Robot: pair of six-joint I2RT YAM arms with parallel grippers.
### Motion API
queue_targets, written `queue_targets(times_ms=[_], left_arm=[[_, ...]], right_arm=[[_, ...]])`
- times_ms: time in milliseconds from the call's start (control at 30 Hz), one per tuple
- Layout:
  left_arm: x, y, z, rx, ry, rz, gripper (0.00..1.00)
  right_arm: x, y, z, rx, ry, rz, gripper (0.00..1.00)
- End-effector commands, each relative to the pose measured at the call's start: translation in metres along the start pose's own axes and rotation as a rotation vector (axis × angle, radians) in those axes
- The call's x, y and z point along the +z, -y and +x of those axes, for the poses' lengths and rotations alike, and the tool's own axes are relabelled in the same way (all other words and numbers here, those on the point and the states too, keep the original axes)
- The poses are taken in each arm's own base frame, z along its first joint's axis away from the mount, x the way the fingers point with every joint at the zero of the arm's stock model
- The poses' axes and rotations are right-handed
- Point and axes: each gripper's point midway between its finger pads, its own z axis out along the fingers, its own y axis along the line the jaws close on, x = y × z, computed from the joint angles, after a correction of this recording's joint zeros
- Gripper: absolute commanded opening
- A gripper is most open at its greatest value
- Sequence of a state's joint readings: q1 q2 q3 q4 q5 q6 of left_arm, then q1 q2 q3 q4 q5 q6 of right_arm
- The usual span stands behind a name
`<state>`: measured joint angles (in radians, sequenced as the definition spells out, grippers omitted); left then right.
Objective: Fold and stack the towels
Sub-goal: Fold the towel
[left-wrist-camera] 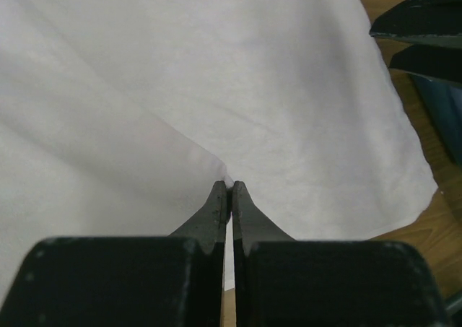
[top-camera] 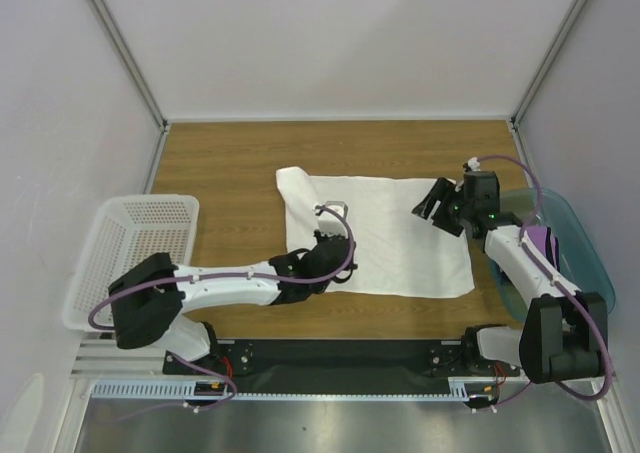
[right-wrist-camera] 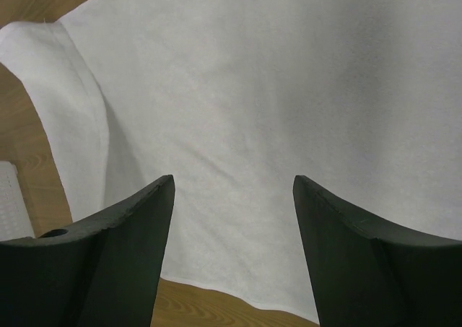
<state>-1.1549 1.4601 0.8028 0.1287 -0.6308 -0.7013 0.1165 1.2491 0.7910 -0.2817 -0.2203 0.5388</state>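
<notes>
The white towel (top-camera: 390, 233) lies spread on the wooden table, its far left corner bunched. My left gripper (top-camera: 338, 248) is raised above the towel's left front part. In the left wrist view its jaws (left-wrist-camera: 231, 186) are shut on a small raised pinch of the white towel (left-wrist-camera: 253, 89), and a crease runs left from there. My right gripper (top-camera: 432, 205) hovers over the towel's right edge. Seen from the right wrist, it (right-wrist-camera: 233, 182) is open, with white towel (right-wrist-camera: 289, 89), the towel's hem and bare wood below it. A purple patch (top-camera: 541, 240) shows in the bin behind the right arm.
A white perforated basket (top-camera: 140, 223) stands at the left edge of the table. A translucent teal bin (top-camera: 580, 243) stands at the right edge, partly behind the right arm. Bare wood (top-camera: 220, 173) lies beyond and left of the towel. White walls enclose the table.
</notes>
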Motion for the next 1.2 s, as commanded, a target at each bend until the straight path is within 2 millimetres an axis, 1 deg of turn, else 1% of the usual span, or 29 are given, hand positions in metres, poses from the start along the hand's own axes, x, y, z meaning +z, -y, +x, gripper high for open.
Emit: queue_targets(times_ms=[0, 33, 133, 167, 200, 233, 300, 367, 400, 467, 500, 567, 600, 633, 667, 700, 733, 800, 833, 867, 933, 1033, 1067, 1133, 1167], left_arm=[[0.005, 0.052, -0.018, -0.014, 0.036, 0.150, 0.00], [0.006, 0.063, -0.023, -0.019, 0.042, 0.175, 0.00], [0.009, 0.088, -0.022, -0.011, 0.031, 0.241, 0.00], [0.009, 0.094, -0.020, -0.006, 0.028, 0.259, 0.00], [0.007, 0.104, -0.021, -0.006, 0.027, 0.284, 0.00], [0.009, 0.107, -0.013, 0.008, 0.015, 0.292, 0.00], [0.006, 0.122, -0.008, 0.011, -0.002, 0.345, 0.00], [0.007, 0.131, 0.004, 0.027, -0.027, 0.380, 0.00], [0.005, 0.139, 0.007, 0.032, -0.040, 0.411, 0.00], [0.005, 0.145, 0.016, 0.051, -0.060, 0.434, 0.00], [0.004, 0.147, 0.017, 0.055, -0.060, 0.431, 0.00], [0.006, 0.142, 0.024, 0.053, -0.082, 0.407, 0.00], [0.007, 0.136, 0.028, 0.052, -0.091, 0.384, 0.00], [0.010, 0.124, 0.033, 0.047, -0.106, 0.325, 0.00], [0.010, 0.116, 0.032, 0.040, -0.104, 0.290, 0.00], [0.009, 0.106, 0.034, 0.040, -0.112, 0.252, 0.00], [0.010, 0.093, 0.034, 0.008, -0.103, 0.188, 0.00], [0.006, 0.062, 0.044, 0.016, -0.142, 0.099, 0.00], [0.005, 0.047, 0.052, -0.014, -0.169, 0.042, 0.00], [0.008, 0.031, 0.054, -0.030, -0.184, -0.004, 0.00], [0.012, 0.001, 0.069, -0.080, -0.252, -0.081, 0.00], [0.016, -0.028, 0.085, -0.130, -0.312, -0.169, 0.00], [0.020, -0.038, 0.084, -0.153, -0.318, -0.199, 0.00], [0.021, -0.054, 0.093, -0.182, -0.351, -0.247, 0.00], [0.024, -0.063, 0.092, -0.204, -0.354, -0.272, 0.00]], right_arm=[[-0.011, 0.006, 0.005, 0.010, -0.018, -0.025, 0.73], [-0.015, 0.006, 0.005, 0.019, -0.014, -0.036, 0.73], [-0.023, 0.011, 0.003, 0.037, 0.008, -0.034, 0.73], [-0.024, 0.020, 0.005, 0.045, 0.009, -0.004, 0.73], [-0.024, 0.025, 0.006, 0.036, 0.010, 0.010, 0.73], [-0.025, 0.029, 0.007, 0.037, 0.008, 0.024, 0.73], [-0.023, 0.038, 0.013, 0.038, 0.005, 0.059, 0.73], [-0.018, 0.046, 0.018, 0.049, 0.002, 0.080, 0.73], [-0.016, 0.048, 0.020, 0.053, -0.001, 0.083, 0.73], [-0.013, 0.048, 0.022, 0.057, -0.007, 0.071, 0.72], [-0.009, 0.052, 0.028, 0.062, -0.024, 0.076, 0.71], [-0.003, 0.053, 0.030, 0.052, -0.024, 0.064, 0.70], [0.001, 0.057, 0.035, 0.057, -0.048, 0.070, 0.69], [0.004, 0.057, 0.038, 0.058, -0.061, 0.067, 0.67], [0.006, 0.056, 0.041, 0.058, -0.075, 0.058, 0.66], [0.009, 0.059, 0.047, 0.061, -0.092, 0.066, 0.65], [0.011, 0.055, 0.049, 0.046, -0.094, 0.053, 0.62], [0.014, 0.058, 0.054, 0.030, -0.096, 0.083, 0.60], [0.016, 0.057, 0.058, 0.016, -0.102, 0.087, 0.59], [0.018, 0.058, 0.060, 0.007, -0.100, 0.100, 0.59], [0.024, 0.059, 0.067, -0.001, -0.117, 0.115, 0.58], [0.031, 0.063, 0.076, 0.001, -0.149, 0.136, 0.56], [0.034, 0.061, 0.079, -0.005, -0.159, 0.135, 0.54], [0.037, 0.060, 0.082, -0.004, -0.168, 0.142, 0.52], [0.040, 0.060, 0.085, -0.005, -0.180, 0.147, 0.52]])
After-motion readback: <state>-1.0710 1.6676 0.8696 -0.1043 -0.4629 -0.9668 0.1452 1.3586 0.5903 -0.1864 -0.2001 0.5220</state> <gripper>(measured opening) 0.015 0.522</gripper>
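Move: The left hand already pinches the white towel's near left corner. The spread towel's middle lies about 9 cm ahead of this hand, 9 cm to its right and 11 cm below; the raised far left flap is some 24 cm ahead and 13 cm left. From the open right hand, the towel's middle is level with it, about 9 cm left and 11 cm down; the near right corner lies 14 cm back and 12 cm right, the green bin 5 cm back and 32 cm right. Rightward first, the left hand draws its pinched corner about 12 cm across and slightly back, turning clockwise, then swings back left and sinks some 9 cm towards the towel, fingers still shut and tipping down. The right hand eases back and slightly right, then sinks just as far close over the towel's right half, fingers partly closing; whether they touch can't be seen. ##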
